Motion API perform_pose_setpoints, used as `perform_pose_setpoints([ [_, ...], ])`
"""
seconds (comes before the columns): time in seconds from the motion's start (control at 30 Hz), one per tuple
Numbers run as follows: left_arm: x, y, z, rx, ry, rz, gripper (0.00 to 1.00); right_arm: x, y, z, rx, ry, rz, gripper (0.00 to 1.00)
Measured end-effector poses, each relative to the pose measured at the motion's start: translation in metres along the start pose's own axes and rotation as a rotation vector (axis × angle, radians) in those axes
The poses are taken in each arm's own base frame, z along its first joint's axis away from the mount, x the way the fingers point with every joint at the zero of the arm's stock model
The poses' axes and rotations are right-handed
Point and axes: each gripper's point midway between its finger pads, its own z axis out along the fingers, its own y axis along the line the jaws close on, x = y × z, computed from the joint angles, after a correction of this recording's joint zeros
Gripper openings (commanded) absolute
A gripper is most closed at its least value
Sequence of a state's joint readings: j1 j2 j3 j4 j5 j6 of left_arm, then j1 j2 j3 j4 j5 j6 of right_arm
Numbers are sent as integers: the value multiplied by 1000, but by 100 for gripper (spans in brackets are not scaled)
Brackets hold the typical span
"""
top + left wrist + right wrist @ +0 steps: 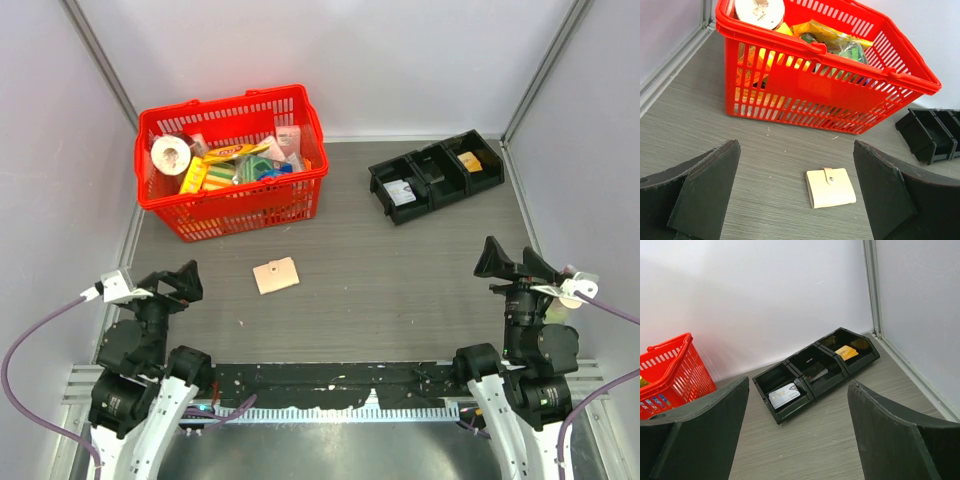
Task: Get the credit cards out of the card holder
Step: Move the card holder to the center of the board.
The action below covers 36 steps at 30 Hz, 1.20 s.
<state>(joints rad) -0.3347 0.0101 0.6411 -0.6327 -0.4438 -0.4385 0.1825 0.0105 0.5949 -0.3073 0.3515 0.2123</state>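
Note:
The card holder (276,275) is a small tan wallet lying flat on the grey table, folded shut with its tab snapped over. The credit cards inside it are hidden. In the left wrist view the card holder (830,187) lies on the table between and just beyond my left fingers, untouched. My left gripper (178,287) (795,146) is open and empty, to the left of the holder. Far to the right, my right gripper (513,262) (798,383) is open and empty and faces the black tray.
A red basket (225,103) (815,47) full of packets and a tape roll stands at the back left, just behind the holder. At the back right a black three-part tray (440,200) (795,407) holds a silver card (784,395), a dark card and a yellow-orange card (846,352). Walls enclose three sides.

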Motion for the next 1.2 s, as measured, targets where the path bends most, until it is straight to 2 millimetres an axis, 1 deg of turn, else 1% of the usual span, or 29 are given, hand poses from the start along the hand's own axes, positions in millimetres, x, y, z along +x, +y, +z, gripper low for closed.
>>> perform_pose_setpoints([
  [0.13,1,-4,1,18,5,0,100,1,-1,0,9,0,7,84],
  [0.2,4,-8,4,28,23,5,100,1,-1,0,8,2,14,84],
  [0.3,20,-19,17,48,120,38,100,1,0,0,7,4,29,85],
  [0.4,48,-33,34,71,272,74,100,2,2,0,-3,9,40,85],
  [0.53,91,-49,49,104,474,77,100,4,5,0,-17,16,47,85],
  [0.67,127,-63,56,129,627,31,100,4,5,0,-20,18,52,85],
  [0.73,145,-66,58,135,683,2,100,5,6,0,-20,20,53,85],
  [0.83,168,-65,59,131,726,-27,100,6,6,0,-23,23,54,85],
  [0.93,186,-60,60,116,736,-49,100,7,7,0,-30,27,55,85],
  [1.17,215,-43,72,27,686,-73,100,12,7,0,-32,38,48,84],
  [1.2,219,-39,73,9,672,-75,98,13,7,0,-32,40,47,84],
])
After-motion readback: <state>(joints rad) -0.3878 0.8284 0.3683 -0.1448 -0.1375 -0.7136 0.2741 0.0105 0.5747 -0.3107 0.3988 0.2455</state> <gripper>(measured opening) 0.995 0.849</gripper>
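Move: The card holder lies flat on the board some 13 cm ahead of the left hand, about 15 cm to its right and roughly 26 cm below. The red basket's middle stands about 24 cm farther out than the card holder and 7 cm to the left of it; the black tray is about 24 cm farther out and 40 cm to the right of it. From the right hand, the card holder is about 12 cm ahead, 43 cm left and 32 cm below. The card holder draws the left hand down from above: the hand sinks nearly 19 cm while swinging about 11 cm right and 9 cm forward. The sideways part comes first, the last stretch is mostly a drop. The wrist tips the fingers some 35 degrees downward and turns them clockwise, then partly back; they stay wide open, short of touching. ##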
